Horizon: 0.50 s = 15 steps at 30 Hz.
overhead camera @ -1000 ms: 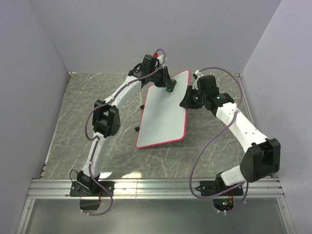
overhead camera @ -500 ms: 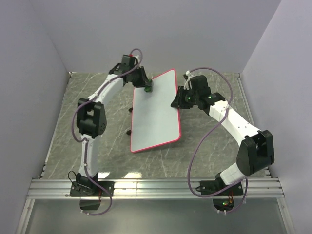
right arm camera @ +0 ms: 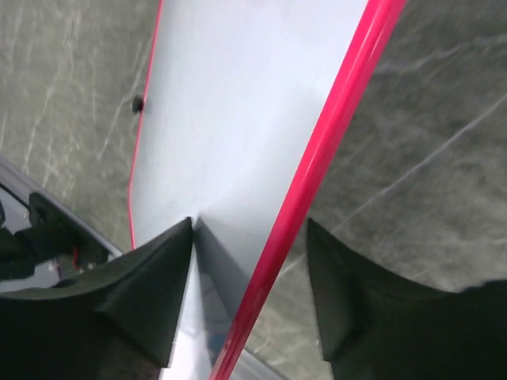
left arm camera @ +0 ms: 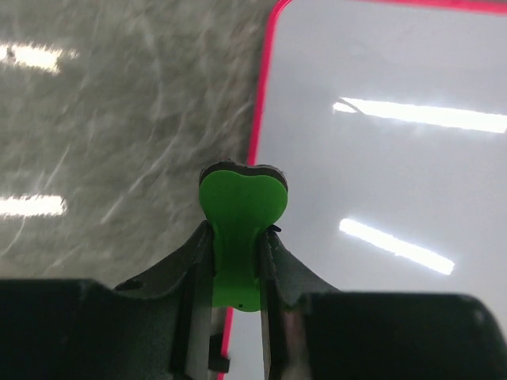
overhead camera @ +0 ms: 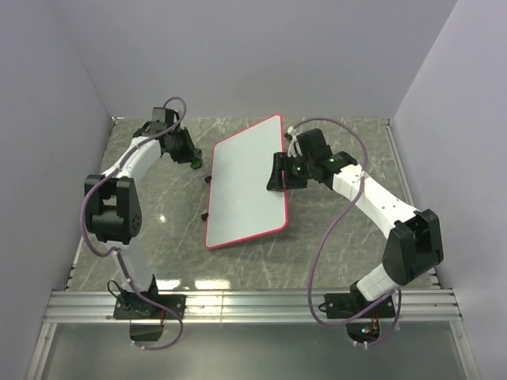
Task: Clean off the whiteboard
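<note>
The whiteboard point(overhead camera: 245, 182) lies tilted on the marble table, white with a red-pink rim and no marks showing. My left gripper point(overhead camera: 192, 161) is off the board's far left corner, shut on a small green eraser point(left arm camera: 242, 194). In the left wrist view the eraser hangs just over the board's rim point(left arm camera: 265, 119). My right gripper point(overhead camera: 277, 180) sits at the board's right long edge. Its jaws stand apart astride the rim point(right arm camera: 333, 127). One fingertip point(right arm camera: 178, 237) rests on the white surface point(right arm camera: 238, 103) and the other is clear of the rim over the table.
Small black clips point(overhead camera: 207, 180) stick out from the board's left long edge. Lilac walls close the table point(overhead camera: 356, 229) on three sides. A metal rail point(overhead camera: 253, 301) with both arm bases runs along the near edge.
The left arm swung left, carrying the eraser off the board's top corner. The board shifted left and turned a little. The right gripper's jaws opened off the rim.
</note>
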Motion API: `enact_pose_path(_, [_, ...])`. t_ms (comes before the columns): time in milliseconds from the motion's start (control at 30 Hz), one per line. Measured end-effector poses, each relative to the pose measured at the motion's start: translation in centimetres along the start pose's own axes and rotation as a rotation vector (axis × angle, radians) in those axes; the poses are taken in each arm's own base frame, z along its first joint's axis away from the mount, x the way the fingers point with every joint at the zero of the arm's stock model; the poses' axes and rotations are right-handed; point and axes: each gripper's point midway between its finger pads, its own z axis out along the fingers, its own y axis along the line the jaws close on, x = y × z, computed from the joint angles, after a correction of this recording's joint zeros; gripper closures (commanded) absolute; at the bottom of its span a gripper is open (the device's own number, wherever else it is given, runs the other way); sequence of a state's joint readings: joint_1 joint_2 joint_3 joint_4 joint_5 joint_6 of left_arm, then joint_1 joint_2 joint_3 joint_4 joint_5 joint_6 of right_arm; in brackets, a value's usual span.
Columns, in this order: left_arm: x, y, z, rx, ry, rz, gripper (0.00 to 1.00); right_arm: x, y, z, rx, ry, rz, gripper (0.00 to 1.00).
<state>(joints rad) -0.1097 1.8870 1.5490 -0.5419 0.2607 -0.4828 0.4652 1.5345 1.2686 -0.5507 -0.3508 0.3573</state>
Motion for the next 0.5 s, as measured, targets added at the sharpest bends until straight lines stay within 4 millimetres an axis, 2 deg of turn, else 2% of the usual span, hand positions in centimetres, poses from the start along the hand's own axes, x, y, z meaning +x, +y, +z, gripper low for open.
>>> enact_pose_path(67, [1.4,1.5,-0.4,-0.024,0.023,-0.022,1.0,1.0,0.3,-0.1,0.0,0.035,-0.007,0.3])
enact_pose_path(167, [2.3,3.1,-1.0,-0.055,0.034,-0.045,1.0,1.5,0.3,-0.4,0.008,0.063,-0.004,0.26])
enact_pose_path(200, [2.5,3.5,-1.3,-0.065,0.031,-0.051,1.0,1.4,0.3,-0.6,0.012,0.065,-0.004,0.19])
enact_pose_path(233, [2.5,3.9,-1.5,-0.073,0.027,-0.054,1.0,1.2,0.5,-0.8,0.014,0.063,-0.004,0.18])
enact_pose_path(267, [2.7,4.2,-1.7,-0.079,0.024,-0.057,1.0,0.8,0.7,-1.1,0.014,0.056,-0.009,0.17])
enact_pose_path(300, [2.8,4.4,-1.9,-0.086,0.021,-0.057,1.0,0.2,0.9,-1.5,0.012,0.045,-0.012,0.05])
enact_pose_path(433, [4.6,5.6,-2.5,-0.118,0.024,-0.052,1.0,-2.6,2.2,-3.0,0.003,-0.026,-0.04,0.04])
enact_pose_path(500, [6.0,6.8,-2.5,-0.159,0.035,-0.053,1.0,-3.8,2.5,-3.8,0.008,-0.059,-0.05,0.03])
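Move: The green eraser is held in the left fingers. The bare table it is carried to lies about 10 cm back, 6 left and 11 below that hand; the whiteboard's middle is some 16 cm right, 6 back and 5 lower, its upper black knob about 4 cm right, level fore-and-aft and 11 below. From the right hand, whose parted fingers straddle the board's right rim, the whiteboard's middle lies about 12 cm left, 2 ahead and 6 below. The eraser, still pinched in the left fingers, is carried back about 7 cm, leftward and down, away from the whiteboard's left edge over bare table. Meanwhile the whiteboard's right rim is left behind by the right hand: already part open, its fingers spread to nearly full while it eases back slightly, then lifts roughly 6 cm. ##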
